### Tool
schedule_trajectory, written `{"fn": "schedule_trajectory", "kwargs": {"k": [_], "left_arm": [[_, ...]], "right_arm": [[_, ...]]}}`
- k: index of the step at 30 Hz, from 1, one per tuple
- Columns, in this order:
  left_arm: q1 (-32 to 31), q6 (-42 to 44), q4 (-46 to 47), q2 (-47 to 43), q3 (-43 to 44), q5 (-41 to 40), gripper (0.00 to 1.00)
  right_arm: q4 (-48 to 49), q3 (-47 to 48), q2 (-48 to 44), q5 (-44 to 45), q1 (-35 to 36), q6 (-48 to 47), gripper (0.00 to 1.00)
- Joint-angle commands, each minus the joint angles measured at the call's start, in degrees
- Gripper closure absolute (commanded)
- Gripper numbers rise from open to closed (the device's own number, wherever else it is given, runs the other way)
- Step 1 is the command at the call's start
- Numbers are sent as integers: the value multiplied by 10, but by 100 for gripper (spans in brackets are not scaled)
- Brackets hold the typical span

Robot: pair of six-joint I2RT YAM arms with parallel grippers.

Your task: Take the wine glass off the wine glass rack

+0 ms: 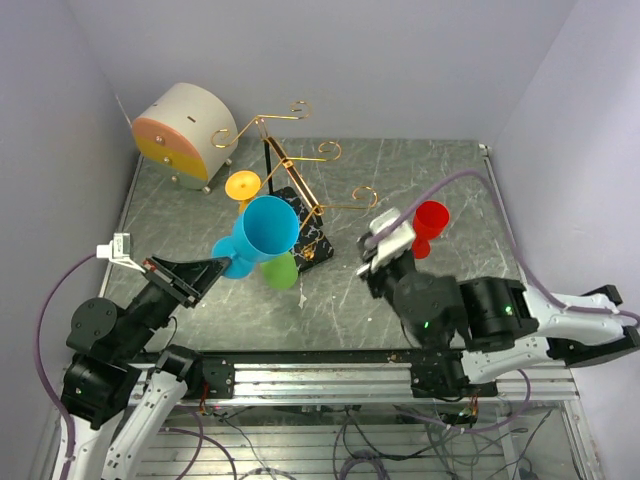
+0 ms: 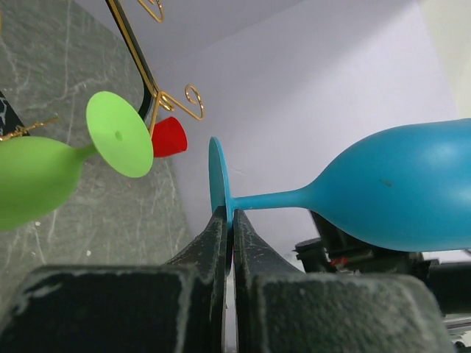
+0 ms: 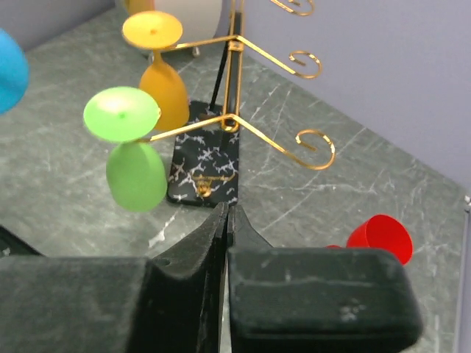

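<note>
The wine glass rack (image 1: 300,205) stands mid-table: gold wire arms, black marble base (image 3: 206,165). My left gripper (image 2: 228,220) is shut on the foot of a blue wine glass (image 2: 397,187), held sideways clear of the gold arms; from above the blue wine glass (image 1: 268,228) sits just left of the base, beyond the left gripper (image 1: 222,265). A green glass (image 3: 136,173) and an orange glass (image 3: 163,92) hang bowl-down from the rack's arms. My right gripper (image 3: 228,209) is shut and holds nothing, right of the rack.
A red glass (image 1: 430,220) stands on the table just beyond the right gripper (image 1: 385,250). A round beige-and-orange drawer box (image 1: 185,135) sits at the back left corner. Purple walls enclose the table on three sides.
</note>
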Motion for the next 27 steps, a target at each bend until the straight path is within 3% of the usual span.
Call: {"fn": "schedule_trajectory", "kwargs": {"k": [1,3,6,8,13,17,20,27], "left_arm": [[2,51,-2,-12,19,-31,93],[2,64,-15,-11,27,-34,93],[2,83,-33,-8,39,-40,93],[2,102,-46,-4,47,-44,93],[2,158,-69,28,73,-40,93],[2,190,-83,68,87,-35,93],[2,207,-75,86,88,-33,93],[2,217,-51,110,87,-14,93]], "right_arm": [[36,32,1,-110,-136,-9,100],[33,66,33,-192,-240,-13,100],[-48,194,143,-368,-400,25,100],[-90,263,188,-466,-456,45,100],[-71,318,182,-674,-471,71,97],[-35,306,143,-842,-471,95,70],[-7,278,101,-870,-471,113,60],[-22,273,104,-898,-471,119,58]]}}
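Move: The blue wine glass, held by its foot in the left fingers with its bowl tipped up and rightward, has its middle about 18 cm left of the right hand, 2 cm farther out and a little above. From the right hand, the green glass is 15 cm left, 6 ahead, 17 below; the rack's empty hook 14 ahead, 1 right, 8 below. The right hand is about 23 cm right of the left hand, level ahead, 3 above. The right hand swings about 18 cm forward with its fingers shut, then doubles back and rises to finish only some 3 cm farther out and 3 cm left but 12 cm higher, its wrist turning counter-clockwise and rolling until the fingers, opening to a bit under half, point mostly left from above and right of the blue glass's bowl. The left hand keeps its pinch on the foot, drifts a little left, then eases about 3 cm forward and 2 cm down while rolling some 20 degrees, so that the bowl leans farther right towards the right hand's side. ##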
